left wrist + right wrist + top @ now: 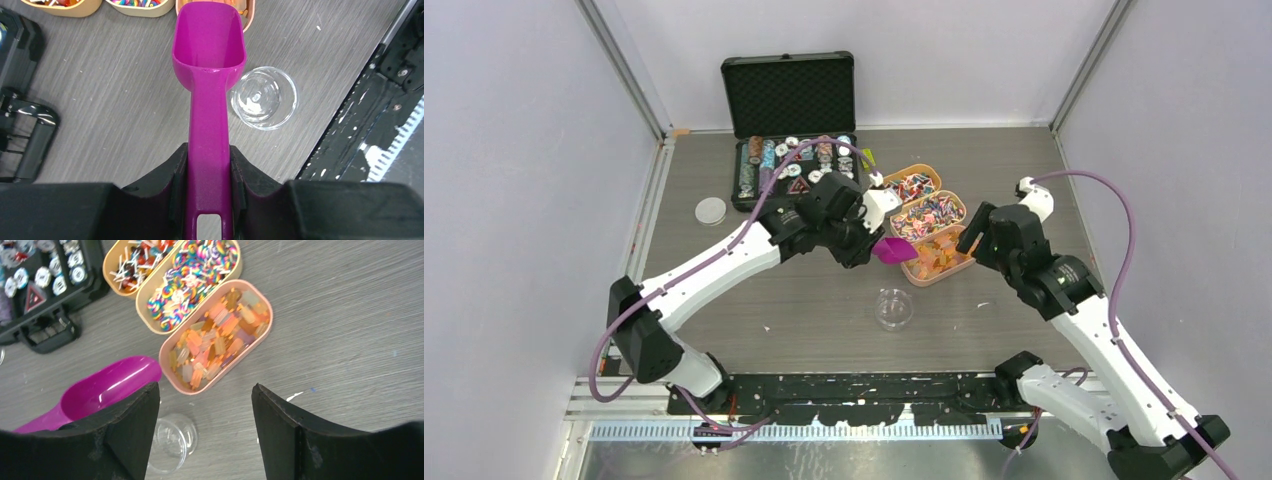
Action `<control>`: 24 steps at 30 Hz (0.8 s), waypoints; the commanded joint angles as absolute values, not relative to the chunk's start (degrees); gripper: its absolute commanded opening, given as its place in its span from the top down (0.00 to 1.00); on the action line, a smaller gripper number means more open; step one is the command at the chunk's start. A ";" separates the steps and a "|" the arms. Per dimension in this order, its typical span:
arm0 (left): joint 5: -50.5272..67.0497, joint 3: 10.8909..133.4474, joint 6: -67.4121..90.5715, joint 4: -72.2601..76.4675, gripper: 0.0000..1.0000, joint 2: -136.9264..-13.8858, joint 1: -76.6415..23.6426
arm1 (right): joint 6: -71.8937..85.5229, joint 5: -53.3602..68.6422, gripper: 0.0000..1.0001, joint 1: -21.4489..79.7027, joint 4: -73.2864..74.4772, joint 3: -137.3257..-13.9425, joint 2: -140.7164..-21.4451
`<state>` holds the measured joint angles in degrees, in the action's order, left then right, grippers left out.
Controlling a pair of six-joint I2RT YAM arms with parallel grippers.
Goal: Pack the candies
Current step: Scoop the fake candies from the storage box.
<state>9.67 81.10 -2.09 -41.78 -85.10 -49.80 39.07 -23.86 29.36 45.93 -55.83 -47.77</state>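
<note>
The candies lie in three oval trays: orange and pink ones (220, 337) in the nearest pink tray (167, 365), rainbow ones (190, 280) in the middle tray, red and white ones (135, 262) in the far tray. My left gripper (209, 180) is shut on the handle of a magenta scoop (209, 45). The scoop's bowl is empty, and its tip sits at the pink tray's near end (941, 258). A small clear cup (893, 308) stands empty just below the scoop. My right gripper (205, 395) hangs open beside the pink tray, holding nothing.
A black case of poker chips (789, 165) lies open at the back left of the trays. A clear round lid (711, 210) rests on the table to the case's left. Grey walls close in the table on both sides.
</note>
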 commanded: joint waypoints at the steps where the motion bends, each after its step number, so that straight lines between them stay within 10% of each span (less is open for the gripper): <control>1: 10.88 84.53 -8.78 -44.53 1.00 -86.10 -49.64 | 36.51 -20.94 0.30 23.22 42.42 -59.30 -49.35; 24: 10.31 93.75 -15.89 -49.24 1.00 -99.32 -50.09 | 26.50 9.17 0.55 -10.00 32.99 -60.24 -79.14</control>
<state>11.62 89.49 -14.06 -46.74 -98.08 -49.87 29.76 4.78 -8.16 36.58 -58.19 -76.42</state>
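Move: The pink candy box lies about 15 cm to the right of the left hand, which holds the purple scoop, 5 cm ahead and some 19 below. The lollipop box is 12 cm right of that hand and 14 ahead, the clear jar 4 right and 7 back, both roughly as low. From the open, empty right hand the pink box sits about 4 cm ahead, 3 to the left and 20 below; the lollipop box is 13 ahead and 6 left. Down, to the right and forward, about 10 cm each way, the right hand swings out beyond the pink box's right end, tipping its fingers some 20 degrees further down and narrowing their gap without gripping anything. The left hand keeps hold of the scoop and mainly sinks about 4 cm, easing slightly right and forward towards the pink box while turning a little clockwise. ##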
